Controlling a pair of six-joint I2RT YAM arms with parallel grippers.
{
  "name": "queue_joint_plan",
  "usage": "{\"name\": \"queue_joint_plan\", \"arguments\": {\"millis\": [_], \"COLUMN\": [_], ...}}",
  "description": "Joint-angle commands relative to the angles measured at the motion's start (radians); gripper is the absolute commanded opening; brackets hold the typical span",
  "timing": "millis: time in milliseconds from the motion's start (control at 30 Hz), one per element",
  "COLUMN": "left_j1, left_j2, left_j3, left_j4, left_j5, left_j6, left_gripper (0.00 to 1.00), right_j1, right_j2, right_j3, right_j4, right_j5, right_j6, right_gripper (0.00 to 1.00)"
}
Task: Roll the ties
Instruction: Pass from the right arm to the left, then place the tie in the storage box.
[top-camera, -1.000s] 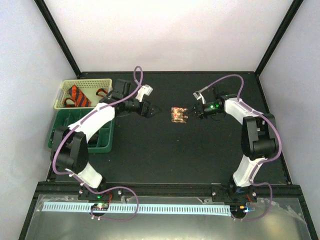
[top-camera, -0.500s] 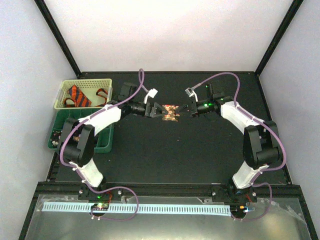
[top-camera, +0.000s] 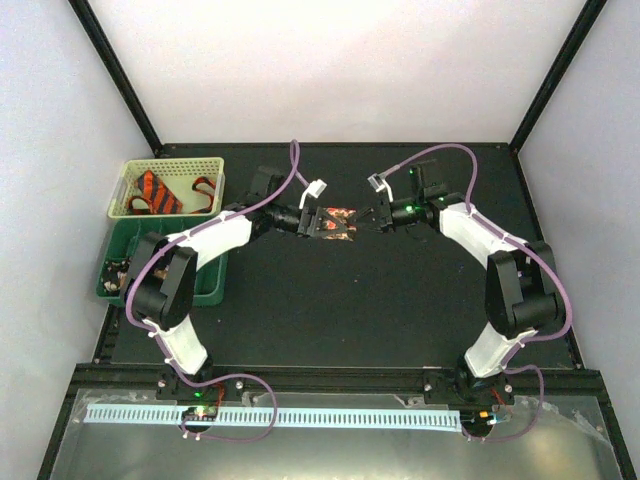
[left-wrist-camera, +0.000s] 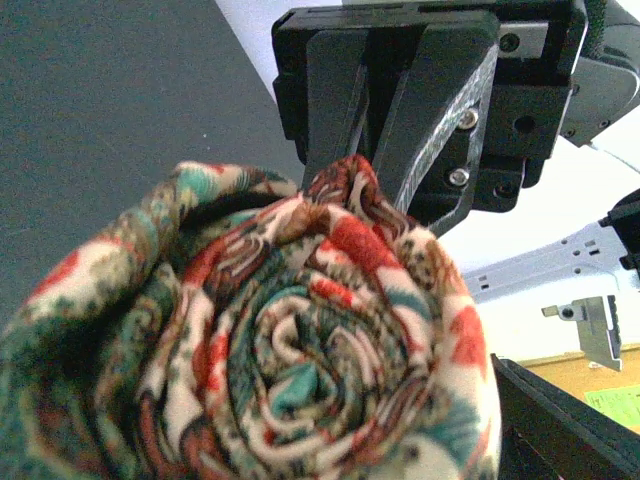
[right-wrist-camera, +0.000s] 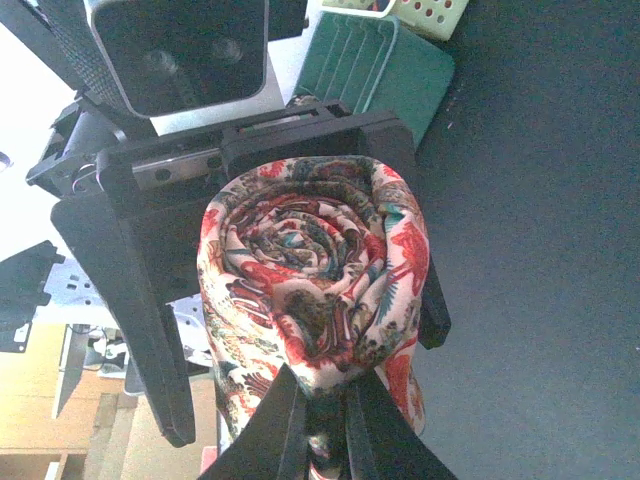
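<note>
The brown-green-red speckled tie (top-camera: 338, 222) is a tight coil held above the black table between both grippers. In the right wrist view the coil (right-wrist-camera: 310, 270) faces the camera. My right gripper (right-wrist-camera: 322, 420) is shut on the coil's lower edge. My left gripper (top-camera: 318, 222) is open, and its black fingers (right-wrist-camera: 130, 300) stand on either side of the coil with a small gap on one side. In the left wrist view the coil (left-wrist-camera: 300, 340) fills the frame, with my right gripper (left-wrist-camera: 370, 165) behind it. The orange tie with black stripes (top-camera: 157, 190) lies in the basket.
A cream basket (top-camera: 128, 172) stands at the far left and also holds a small red-brown item (top-camera: 207, 186). A green tray (top-camera: 212, 288) sits just in front of it and shows in the right wrist view (right-wrist-camera: 390, 70). Black frame posts rise at the table's back corners.
My left gripper has reached right until its fingers straddle the coil. My right gripper has carried the coil a little left and toward the back.
</note>
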Motion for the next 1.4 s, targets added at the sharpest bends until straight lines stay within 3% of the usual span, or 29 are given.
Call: {"name": "queue_joint_plan", "arguments": {"millis": [0,200,333,633,767,967,1067,1167,1267,1367], "left_j1": [-0.009,-0.011,-0.011,0.0,0.013,0.053,0.11,0.192,0.28,0.404], "left_j2": [0.012,0.027,0.028,0.015,-0.011,-0.063,-0.09,-0.118,-0.101,-0.066], "left_j3": [0.024,0.023,0.02,0.004,-0.011,0.009,0.053,0.138,0.294,0.463], "left_j4": [0.087,0.139,0.146,0.157,0.148,-0.071,-0.313,-0.634,-1.055,-1.395], "left_j5": [0.03,0.033,0.037,0.033,0.013,-0.023,-0.037,-0.076,-0.164,-0.313], "left_j6": [-0.057,-0.106,-0.111,-0.114,-0.081,0.152,0.347,0.657,1.068,1.433], "left_gripper": [0.86,0.75,0.58,0.32,0.23,0.16,0.15,0.14,0.15,0.16], "right_j1": [0.017,0.025,0.025,0.024,0.02,-0.009,-0.02,-0.025,-0.027,-0.027], "right_j2": [-0.003,-0.011,-0.009,-0.011,-0.01,-0.039,-0.062,-0.071,-0.067,-0.067], "right_j3": [-0.001,-0.018,-0.016,-0.007,0.008,0.016,0.03,0.045,0.068,0.081], "right_j4": [0.049,0.071,0.07,0.022,-0.028,-0.087,-0.167,-0.251,-0.333,-0.382], "right_j5": [-0.029,-0.018,-0.013,-0.009,-0.006,0.007,0.025,0.056,0.094,0.131], "right_j6": [0.025,0.042,0.041,-0.009,-0.058,-0.133,-0.216,-0.307,-0.393,-0.451], "right_gripper": [0.01,0.01,0.01,0.02,0.22,0.63,0.8,0.91,0.99,1.0]}}
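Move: The rolled tie sits between the left hand's open fingers, its middle about 2 cm to the right of that hand and level fore and aft. The right hand still pinches its other end, with the roll's middle about 4 cm to its left and 1 cm back. From the left hand, the green tray lies some 36 cm left and 8 cm back, the cream basket about 35 cm left and 9 cm ahead, both roughly 16 cm below. Left fingers pinch the rolled tie, right fingers open, then left carries it some 11 cm left, slightly forward. ##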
